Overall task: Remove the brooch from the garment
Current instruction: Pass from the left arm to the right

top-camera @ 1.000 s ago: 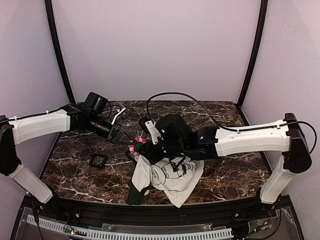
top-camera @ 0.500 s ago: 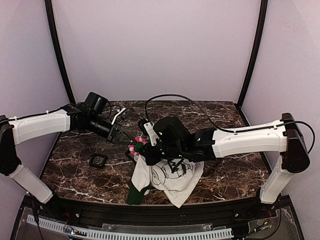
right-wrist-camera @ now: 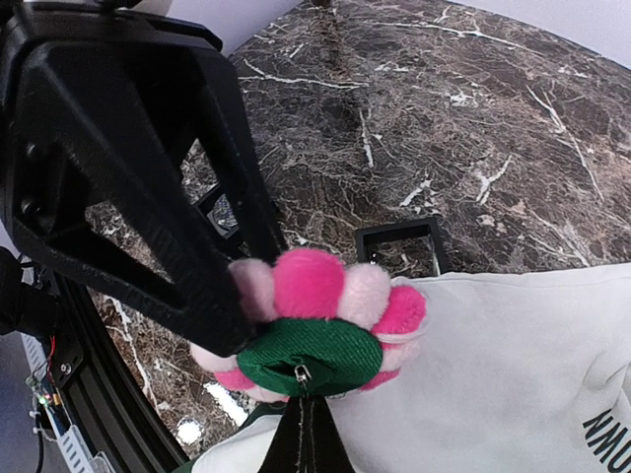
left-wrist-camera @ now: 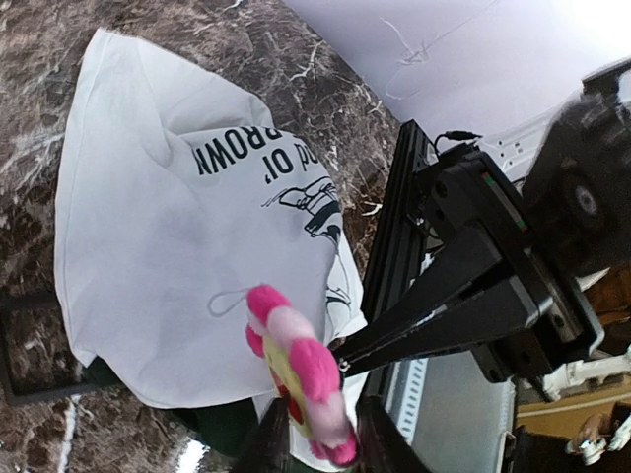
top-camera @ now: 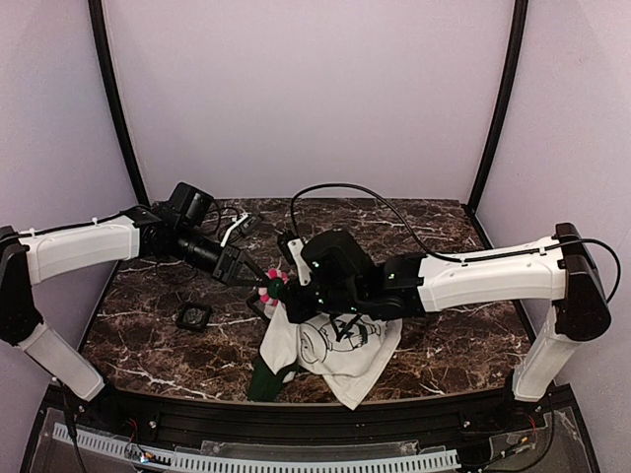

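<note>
The pink and white flower brooch (top-camera: pixel 268 288) hangs above the table at the top corner of the white printed garment (top-camera: pixel 340 347), which droops below it. My right gripper (right-wrist-camera: pixel 306 409) is shut on the metal pin at the brooch's (right-wrist-camera: pixel 317 286) green back. My left gripper (left-wrist-camera: pixel 320 440) has its jaws slightly apart, closed on the brooch (left-wrist-camera: pixel 296 363) between its fingers. The garment (left-wrist-camera: pixel 168 217) lies behind the brooch in the left wrist view. The right wrist view shows it (right-wrist-camera: pixel 493 374) at the lower right.
A small black square frame (top-camera: pixel 193 315) lies on the marble table left of the garment. Another black frame (right-wrist-camera: pixel 399 246) lies just beyond the brooch. The dark green sleeve (top-camera: pixel 264 379) hangs near the table's front edge.
My right gripper has closed on the pin at the brooch's back. My left gripper's jaws have parted a little around the brooch. Both arms barely shifted.
</note>
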Robot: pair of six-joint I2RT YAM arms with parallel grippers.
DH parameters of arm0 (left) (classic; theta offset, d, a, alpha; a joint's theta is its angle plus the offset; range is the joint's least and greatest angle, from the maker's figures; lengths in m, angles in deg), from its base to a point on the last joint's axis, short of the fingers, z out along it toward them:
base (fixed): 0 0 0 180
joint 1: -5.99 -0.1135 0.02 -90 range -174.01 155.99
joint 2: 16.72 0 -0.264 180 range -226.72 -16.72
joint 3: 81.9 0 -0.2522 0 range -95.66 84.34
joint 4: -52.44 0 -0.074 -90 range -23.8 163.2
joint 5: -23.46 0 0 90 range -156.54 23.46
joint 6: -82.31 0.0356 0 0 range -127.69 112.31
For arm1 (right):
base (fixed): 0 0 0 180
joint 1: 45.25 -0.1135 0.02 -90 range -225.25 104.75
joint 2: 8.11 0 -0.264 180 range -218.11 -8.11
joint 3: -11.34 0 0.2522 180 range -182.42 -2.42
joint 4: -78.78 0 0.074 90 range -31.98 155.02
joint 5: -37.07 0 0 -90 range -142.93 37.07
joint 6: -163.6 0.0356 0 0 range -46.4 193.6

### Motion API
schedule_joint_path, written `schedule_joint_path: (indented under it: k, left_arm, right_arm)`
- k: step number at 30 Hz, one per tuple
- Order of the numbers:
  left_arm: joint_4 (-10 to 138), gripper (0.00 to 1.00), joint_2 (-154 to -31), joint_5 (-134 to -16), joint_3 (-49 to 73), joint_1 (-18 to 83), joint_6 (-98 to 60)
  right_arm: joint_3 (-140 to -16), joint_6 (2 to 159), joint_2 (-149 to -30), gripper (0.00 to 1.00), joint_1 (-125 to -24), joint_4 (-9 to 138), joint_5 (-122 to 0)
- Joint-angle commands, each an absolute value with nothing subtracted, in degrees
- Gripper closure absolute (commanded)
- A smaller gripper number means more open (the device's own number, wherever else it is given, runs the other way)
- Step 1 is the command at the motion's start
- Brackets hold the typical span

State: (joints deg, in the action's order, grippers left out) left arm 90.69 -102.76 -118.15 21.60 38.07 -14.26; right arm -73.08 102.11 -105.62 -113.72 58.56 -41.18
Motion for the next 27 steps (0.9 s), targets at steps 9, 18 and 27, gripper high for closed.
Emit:
schedule_joint_path:
  k: [9,18,27]
  left_arm:
    - [88.81,0.21,-100.63,-115.73,23.14,37.96,-14.46]
    - [78.93,0.18,-100.48,-116.74,26.06,40.93,-21.12]
    - [80.18,0.23,-100.83,-114.13,25.54,42.58,-20.03]
  right_arm:
    - [-64.37,113.21,-98.39,1.0,-108.78,71.54,-47.1]
    - [-63.4,113.56,-98.49,1.0,-107.57,73.94,-51.96]
    - [-64.9,113.23,-99.66,1.0,-107.57,74.09,-54.93]
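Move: The brooch is between my two hands. Its middle lies about 2 cm to the right of my left hand and 1 cm above it; from my right hand it is some 2 cm to the left, 1 cm ahead and 1 cm up. Counted from my left hand, the white garment's middle lies roughly 11 cm right and 4 cm back, and the nearer black frame about 7 cm ahead and 2 cm left, both some 18 cm below. My left fingers, already loosening around a petal, spread wide and let go of the brooch, while my right fingers stay shut on the metal pin at its back. My right hand draws it away about 3 cm to the right, forward and rising, tilting some 20 degrees with its left side up, then eases back left a little. My open left hand follows late, about 2 cm right and slightly back. ##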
